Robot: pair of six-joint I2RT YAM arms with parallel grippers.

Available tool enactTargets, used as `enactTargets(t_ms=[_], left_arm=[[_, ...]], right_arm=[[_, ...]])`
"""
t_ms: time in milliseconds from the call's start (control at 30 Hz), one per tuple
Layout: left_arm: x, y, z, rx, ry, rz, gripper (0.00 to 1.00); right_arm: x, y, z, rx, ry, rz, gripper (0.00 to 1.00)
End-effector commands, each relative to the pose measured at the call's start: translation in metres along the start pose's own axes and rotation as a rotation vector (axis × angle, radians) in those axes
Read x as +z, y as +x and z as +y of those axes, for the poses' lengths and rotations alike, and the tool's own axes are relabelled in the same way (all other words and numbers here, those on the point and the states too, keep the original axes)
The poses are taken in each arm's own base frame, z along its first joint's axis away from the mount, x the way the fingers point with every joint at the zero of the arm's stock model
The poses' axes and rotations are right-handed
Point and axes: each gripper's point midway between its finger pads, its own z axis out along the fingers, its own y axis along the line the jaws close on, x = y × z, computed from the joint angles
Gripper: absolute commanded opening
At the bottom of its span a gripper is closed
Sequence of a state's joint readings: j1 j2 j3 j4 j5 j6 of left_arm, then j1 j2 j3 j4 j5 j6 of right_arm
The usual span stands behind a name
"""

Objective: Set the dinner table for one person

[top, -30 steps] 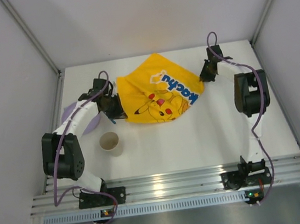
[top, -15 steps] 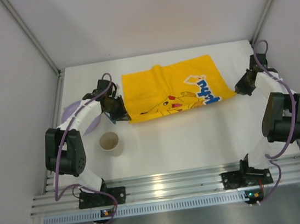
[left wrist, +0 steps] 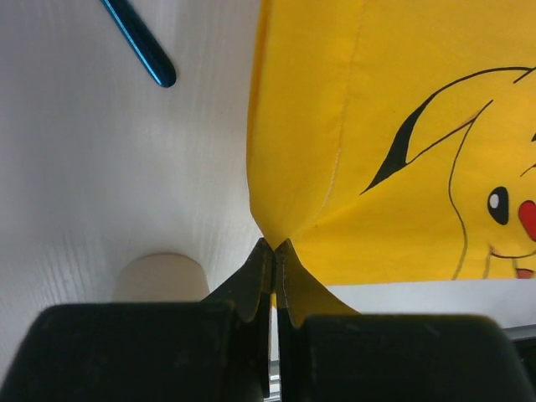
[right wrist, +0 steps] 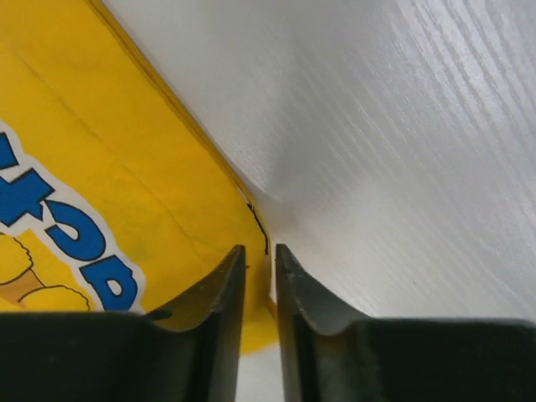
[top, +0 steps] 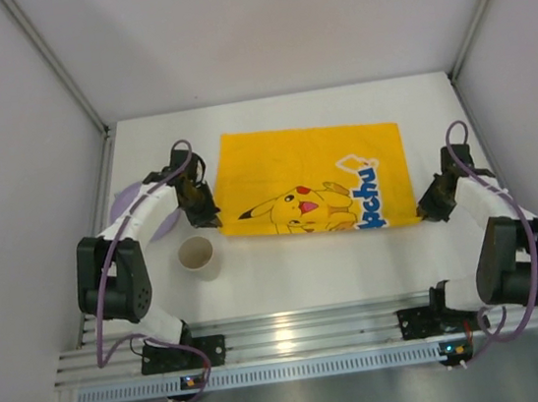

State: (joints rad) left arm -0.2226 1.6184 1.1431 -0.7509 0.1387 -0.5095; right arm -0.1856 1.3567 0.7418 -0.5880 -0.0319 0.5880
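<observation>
The yellow Pikachu-print cloth (top: 311, 181) is spread out over the white dinner table (top: 357, 264). My left gripper (top: 206, 216) is at the cloth's near-left corner. In the left wrist view it (left wrist: 274, 243) is shut on that corner of the cloth (left wrist: 377, 126), which rises in a small peak into the tips. My right gripper (top: 427, 210) is at the near-right corner. In the right wrist view its jaws (right wrist: 255, 249) stand a little apart, with the hem of the cloth (right wrist: 100, 159) still between them.
A cream cup (top: 198, 258) stands just near-left of the cloth, and shows beside my left fingers (left wrist: 161, 276). A purple plate (top: 128, 198) lies partly under my left arm. A blue utensil handle (left wrist: 138, 42) lies left of the cloth. A silver rail (top: 296, 331) runs along the near edge.
The cloth was bunched, then pulled wide and drawn toward the near side until it is spread out, its near edge still raised. My right gripper swung out right and nearer; my left moved slightly nearer.
</observation>
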Motion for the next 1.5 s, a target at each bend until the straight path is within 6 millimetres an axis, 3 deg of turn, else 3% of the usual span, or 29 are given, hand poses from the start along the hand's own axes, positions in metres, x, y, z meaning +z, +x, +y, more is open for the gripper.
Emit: enactTargets(t_ms=[0, 33, 133, 300, 367, 400, 433, 467, 500, 567, 600, 667, 700, 833, 933, 1100, 1233, 1267, 1300, 1367, 1400, 1467], left_arm=[[-0.029, -0.002, 0.001, -0.042, 0.004, -0.078, 0.0], [-0.031, 0.001, 0.001, -0.055, 0.009, -0.078, 0.0], [-0.039, 0.012, 0.003, -0.096, 0.014, -0.079, 0.0], [-0.048, 0.026, 0.004, -0.126, 0.035, -0.089, 0.0], [-0.048, 0.033, 0.005, -0.141, 0.039, -0.076, 0.02], [-0.053, 0.034, 0.006, -0.146, 0.041, -0.088, 0.08], [-0.054, 0.038, 0.007, -0.156, 0.035, -0.082, 0.32], [-0.06, 0.038, 0.006, -0.158, 0.047, -0.103, 0.63], [-0.063, 0.039, 0.006, -0.159, 0.052, -0.111, 0.98], [-0.072, 0.037, 0.006, -0.16, 0.058, -0.144, 0.99], [-0.075, 0.036, 0.006, -0.159, 0.055, -0.156, 0.99], [-0.087, 0.028, 0.005, -0.152, 0.054, -0.2, 0.98], [-0.095, 0.021, 0.002, -0.138, 0.063, -0.224, 0.98], [-0.116, -0.002, -0.004, -0.108, 0.052, -0.301, 0.99], [-0.13, -0.016, 0.002, -0.098, -0.01, -0.346, 0.99], [-0.133, -0.022, 0.042, -0.124, -0.186, -0.395, 0.99], [-0.13, -0.014, 0.086, -0.222, -0.272, -0.366, 0.99], [-0.131, -0.013, 0.098, -0.264, -0.285, -0.363, 0.99], [-0.128, -0.005, 0.105, -0.277, -0.299, -0.34, 0.98], [-0.132, 0.0, 0.113, -0.3, -0.299, -0.353, 0.99], [-0.13, 0.006, 0.116, -0.306, -0.309, -0.346, 0.99], [-0.132, 0.013, 0.12, -0.315, -0.309, -0.353, 0.98]], right_arm=[[-0.023, -0.04, 0.02, -0.082, -0.057, -0.143, 0.21], [-0.033, -0.055, 0.029, -0.1, -0.081, -0.186, 0.29], [-0.052, -0.085, 0.049, -0.122, -0.117, -0.253, 0.37], [-0.058, -0.102, 0.062, -0.128, -0.123, -0.247, 0.44], [-0.066, -0.102, 0.069, -0.133, -0.157, -0.253, 0.55], [-0.069, -0.099, 0.074, -0.14, -0.18, -0.248, 0.62], [-0.075, -0.095, 0.081, -0.139, -0.213, -0.245, 0.71], [-0.081, -0.088, 0.092, -0.149, -0.272, -0.225, 0.74], [-0.087, -0.077, 0.107, -0.179, -0.32, -0.209, 0.77], [-0.108, -0.058, 0.138, -0.242, -0.432, -0.199, 0.82], [-0.124, -0.028, 0.17, -0.351, -0.517, -0.175, 0.85], [-0.147, 0.005, 0.202, -0.464, -0.616, -0.155, 0.86], [-0.168, 0.041, 0.226, -0.56, -0.698, -0.121, 0.86], [-0.208, 0.12, 0.268, -0.751, -0.879, -0.044, 0.87], [-0.234, 0.171, 0.286, -0.888, -0.993, 0.028, 0.88], [-0.253, 0.248, 0.306, -1.124, -1.084, 0.148, 0.88], [-0.241, 0.293, 0.313, -1.261, -1.049, 0.235, 0.87], [-0.25, 0.303, 0.319, -1.289, -1.071, 0.231, 0.87], [-0.237, 0.313, 0.321, -1.313, -1.042, 0.255, 0.87], [-0.248, 0.327, 0.332, -1.345, -1.078, 0.251, 0.88], [-0.236, 0.338, 0.335, -1.364, -1.052, 0.278, 0.87], [-0.234, 0.352, 0.34, -1.4, -1.048, 0.283, 0.88]])
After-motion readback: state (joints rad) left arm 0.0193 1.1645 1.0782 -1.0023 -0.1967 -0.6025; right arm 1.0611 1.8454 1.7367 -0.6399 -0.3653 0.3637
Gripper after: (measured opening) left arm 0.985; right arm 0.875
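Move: My left hand still grips the yellow cloth's near-left corner; the cloth's middle is about 9 cm ahead, 25 cm right and 7 cm down. From that hand the mug is roughly 10 cm back and 4 cm left, the purple plate 5 cm ahead and 17 cm left, the blue cutlery 8 cm ahead and 6 cm left. From my right hand, the mug lies some 57 cm left, 5 cm back; the cloth's middle 29 cm left, 14 cm ahead. My left hand pulls the cloth corner back about 5 cm while lifting it a little, opens to let go, climbs, then swings left past the mug, sinking again. My right hand finishes opening off the near-right corner, rises forward, then sweeps high over the cloth, almost 50 cm left towards the mug, turning some 90 degrees counter-clockwise and finally drawing back and sinking slightly, open. ##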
